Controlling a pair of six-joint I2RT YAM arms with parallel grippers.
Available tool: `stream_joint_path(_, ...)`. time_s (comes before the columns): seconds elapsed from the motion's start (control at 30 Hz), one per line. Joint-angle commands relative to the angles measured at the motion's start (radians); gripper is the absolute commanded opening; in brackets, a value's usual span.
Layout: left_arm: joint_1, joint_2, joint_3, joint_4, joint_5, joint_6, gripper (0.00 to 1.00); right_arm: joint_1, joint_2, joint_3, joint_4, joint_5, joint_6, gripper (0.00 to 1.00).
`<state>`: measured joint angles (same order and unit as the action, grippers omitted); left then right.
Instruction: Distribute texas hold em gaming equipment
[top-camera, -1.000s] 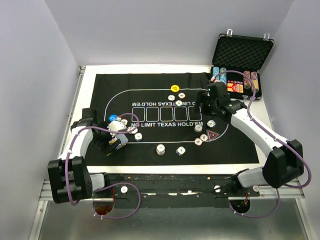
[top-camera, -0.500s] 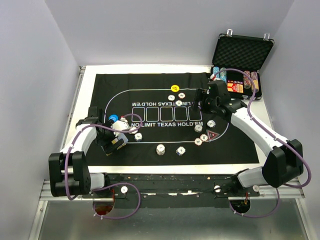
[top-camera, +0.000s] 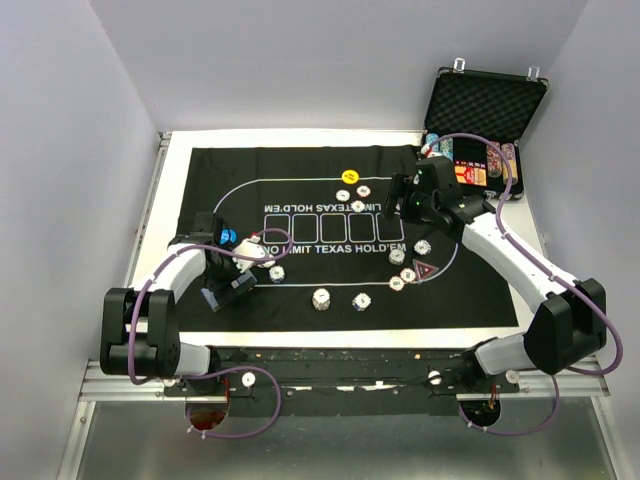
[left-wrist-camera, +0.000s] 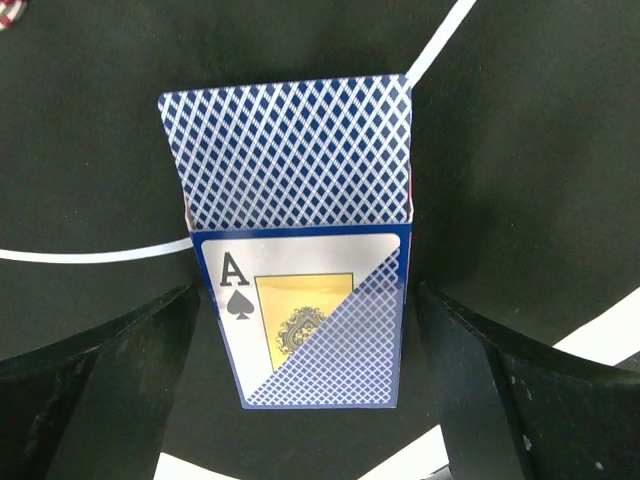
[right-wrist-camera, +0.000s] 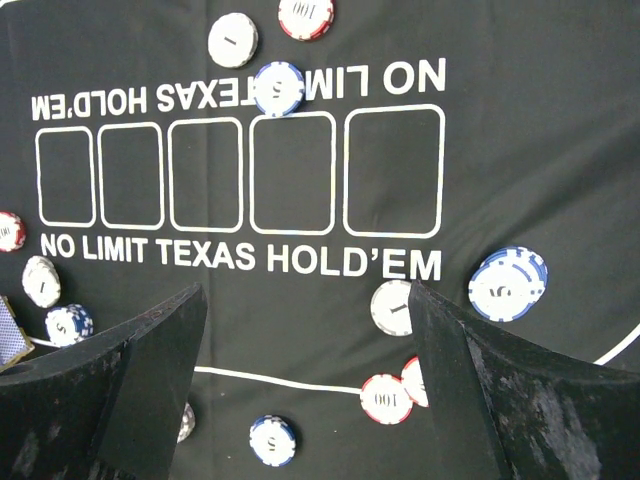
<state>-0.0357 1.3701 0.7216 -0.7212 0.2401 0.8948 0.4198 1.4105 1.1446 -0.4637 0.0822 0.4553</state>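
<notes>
The deck box (left-wrist-camera: 305, 320), blue lattice with an ace of spades and its flap open, lies between the fingers of my left gripper (left-wrist-camera: 307, 290). That gripper is open, with a narrow dark gap on each side of the box. It sits at the mat's left end (top-camera: 225, 288). My right gripper (right-wrist-camera: 307, 290) hangs open over the mat with nothing between its fingers, near the card outlines (top-camera: 400, 205). Below it lie a white chip (right-wrist-camera: 392, 306), a red 100 chip (right-wrist-camera: 386, 398) and a blue chip stack (right-wrist-camera: 508, 283). The yellow button (top-camera: 349, 176) rests at the far side.
Several chip stacks dot the black mat (top-camera: 460, 290), among them those at the near middle (top-camera: 320, 298) and right (top-camera: 423, 247). An open black case (top-camera: 485, 100) with a chip tray (top-camera: 475, 165) stands at the back right. A red triangular marker (top-camera: 424, 270) lies by the right chips.
My left forearm has swung rightward and the wrist has turned over the deck box, which stayed about where it was. The right gripper has drifted slightly left and farther from me.
</notes>
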Motion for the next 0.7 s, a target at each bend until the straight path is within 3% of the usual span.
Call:
stream_joint_path(0.0,-0.047,-0.002,-0.01,0.037,-0.087,-0.062,0.97,0.008,-0.004,0.03,-0.004,-0.006,-0.007,0.9)
stream_joint_path(0.2,-0.059,0.027,-0.004,0.049,-0.11,-0.083,0.84,0.007,-0.018,0.035,-0.018,0.007,-0.012,0.9)
stream_joint_path(0.37,-0.061,0.053,-0.004,0.055,-0.111,-0.082,0.67,0.007,-0.031,0.05,-0.033,0.021,-0.015,0.9)
stream_joint_path(0.47,-0.064,0.049,-0.01,0.066,-0.111,-0.08,0.63,0.005,-0.035,0.055,-0.041,0.021,-0.017,0.9)
stream_joint_path(0.67,-0.063,-0.037,-0.001,0.005,-0.056,-0.065,0.63,0.007,-0.019,0.052,-0.033,-0.036,-0.006,0.91)
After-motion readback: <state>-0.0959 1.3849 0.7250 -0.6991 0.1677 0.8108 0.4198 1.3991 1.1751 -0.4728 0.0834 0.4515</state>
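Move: The card box lies on the mat right between the left hand's open fingers, its middle about 2 cm to the right, 1 cm ahead and 1 cm below. Beyond its right end a blue-white chip lies 14 cm right and 4 cm ahead of that hand, a red chip 7 cm right and 11 cm ahead, and the blue button 13 cm ahead, 1 cm right. From the idle right hand the box is roughly 43 cm left, 12 cm back and 16 cm lower. The card box, straddled so far, is now pinched by its two long sides at the ace-printed half: the left hand stays low over it, shifting barely 0.5 cm forward and back again and turning only a few degrees, while its fingers close by about a quarter of their range until both bear on the box, grip effort rising clearly. Meanwhile the empty, open right hand rises about 1.5 cm. ##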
